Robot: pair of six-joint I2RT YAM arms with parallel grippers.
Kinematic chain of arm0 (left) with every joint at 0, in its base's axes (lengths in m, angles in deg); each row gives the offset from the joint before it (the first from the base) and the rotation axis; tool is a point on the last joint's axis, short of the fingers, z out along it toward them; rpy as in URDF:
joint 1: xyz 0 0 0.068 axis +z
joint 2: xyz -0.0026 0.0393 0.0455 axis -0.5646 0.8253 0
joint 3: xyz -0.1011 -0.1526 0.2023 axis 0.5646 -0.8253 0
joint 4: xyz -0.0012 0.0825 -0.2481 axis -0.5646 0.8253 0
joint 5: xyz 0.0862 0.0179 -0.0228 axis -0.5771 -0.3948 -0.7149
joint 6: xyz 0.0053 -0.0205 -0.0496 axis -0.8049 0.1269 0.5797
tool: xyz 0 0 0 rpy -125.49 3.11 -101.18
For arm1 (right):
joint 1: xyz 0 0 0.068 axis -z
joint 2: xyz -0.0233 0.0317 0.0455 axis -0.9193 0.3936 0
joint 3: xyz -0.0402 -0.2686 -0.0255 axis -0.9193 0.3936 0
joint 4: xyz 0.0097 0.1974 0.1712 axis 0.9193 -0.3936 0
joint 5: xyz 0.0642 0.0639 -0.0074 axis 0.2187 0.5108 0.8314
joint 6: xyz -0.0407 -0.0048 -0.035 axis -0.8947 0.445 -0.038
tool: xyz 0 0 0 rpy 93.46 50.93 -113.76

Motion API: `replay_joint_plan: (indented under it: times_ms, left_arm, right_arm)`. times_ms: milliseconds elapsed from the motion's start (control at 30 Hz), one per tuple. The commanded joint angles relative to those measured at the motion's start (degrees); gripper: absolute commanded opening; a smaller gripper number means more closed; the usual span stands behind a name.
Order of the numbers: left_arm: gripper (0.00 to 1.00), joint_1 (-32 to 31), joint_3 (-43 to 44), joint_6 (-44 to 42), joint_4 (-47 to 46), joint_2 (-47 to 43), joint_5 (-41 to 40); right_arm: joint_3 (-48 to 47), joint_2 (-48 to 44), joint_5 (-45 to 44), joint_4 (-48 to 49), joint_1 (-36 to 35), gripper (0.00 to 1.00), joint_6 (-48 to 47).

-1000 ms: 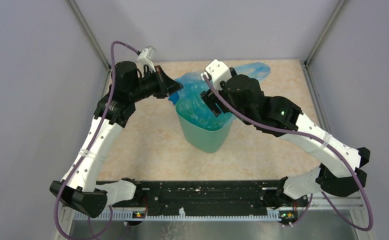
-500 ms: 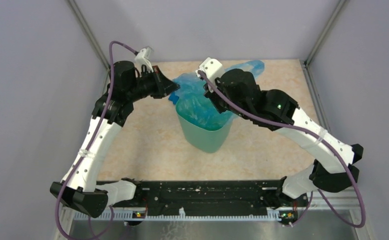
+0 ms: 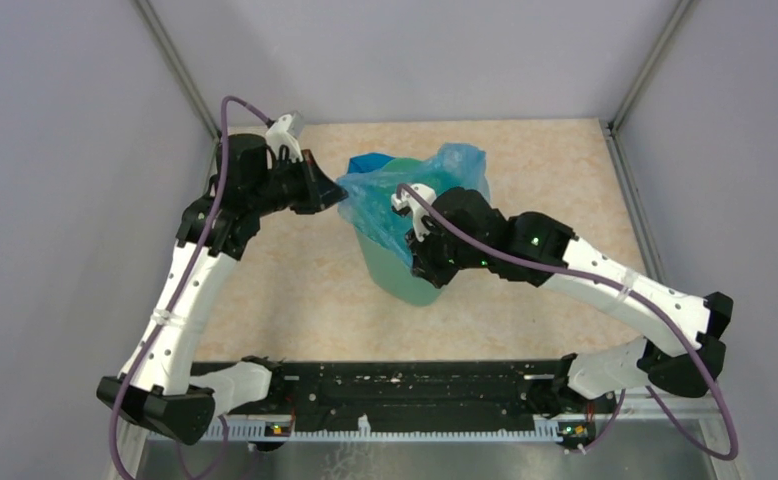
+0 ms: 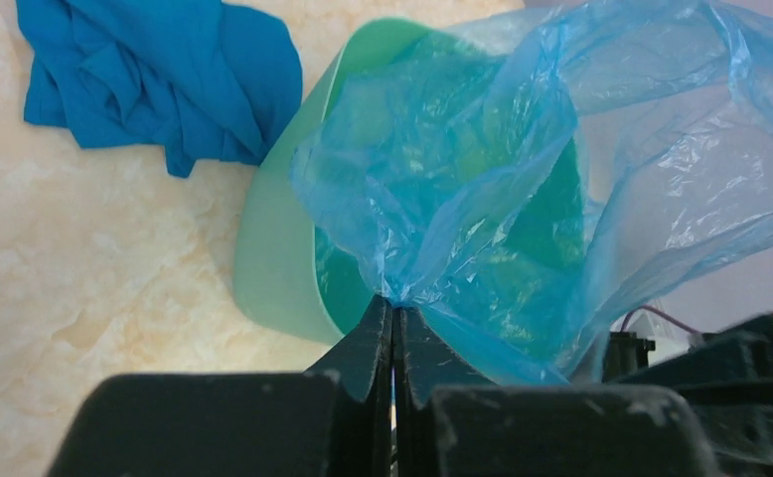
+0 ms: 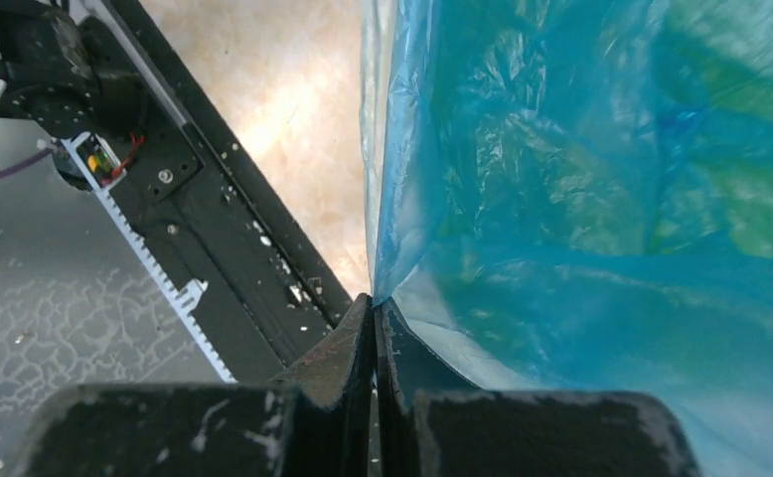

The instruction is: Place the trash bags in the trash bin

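Note:
The mint-green trash bin [image 3: 403, 285] stands mid-table. A translucent light-blue trash bag [image 3: 445, 172] is spread over its mouth, partly inside. My left gripper [image 3: 341, 192] is at the bin's far-left rim, shut on a bunched edge of the bag [image 4: 432, 179]; its tips [image 4: 394, 302] pinch the film just above the bin's rim [image 4: 273, 268]. My right gripper [image 3: 418, 266] is at the bin's near side, pointing down and toward the arm bases. It is shut on another edge of the bag [image 5: 581, 179], with the tips [image 5: 373, 298] pinching the film.
A crumpled dark-blue cloth [image 4: 164, 79] lies on the table just behind the bin's far-left side [image 3: 369, 161]. The black base rail [image 5: 214, 238] runs along the near edge. Grey enclosure walls stand on three sides.
My right gripper has shut on the bag's edge and swung from over the bin's far side to its near side. The bag's far tail has come off the table and now stands over the bin.

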Motion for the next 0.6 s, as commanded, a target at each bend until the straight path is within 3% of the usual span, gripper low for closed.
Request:
replay_joint_plan:
  times_ms: [0,333,567]
  left_arm:
    - [0.00,0.5,-3.1,-2.4,1.2,-3.6,-3.1]
    - [0.00,0.5,-8.5,-3.7,3.2,-6.0,-9.1]
    - [0.00,0.5,-12.6,-2.7,-0.5,-5.5,-7.1]
  right_arm:
    - [5.7,-3.9,4.0,3.6,-0.8,0.00,6.4]
    - [11.4,-5.5,0.8,6.3,-1.4,0.00,9.9]
    - [11.6,-7.2,-2.3,4.8,-1.5,0.04,9.8]
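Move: The trash bag, its edge already pinched by both hands, spreads over the trash bin's mouth, its middle some 15 cm right, 3 cm ahead of and 8 cm below the left hand. The bin's middle lies about 14 cm right of that hand, level with it front to back, 20 cm down; the blue cloth 19 cm ahead, 5 cm right, on the table. From the right hand the bin's middle is about 14 cm ahead, 1 cm left, 15 cm down. The trash bag's edge is drawn down outside the bin's left and near side: the left hand, still pinching its corner, sinks about 7 cm while easing slightly back and left, tipping downward some 10 degrees. The right hand keeps its pinch at the near side and drops roughly 3 cm early on, then only bobs about there. ##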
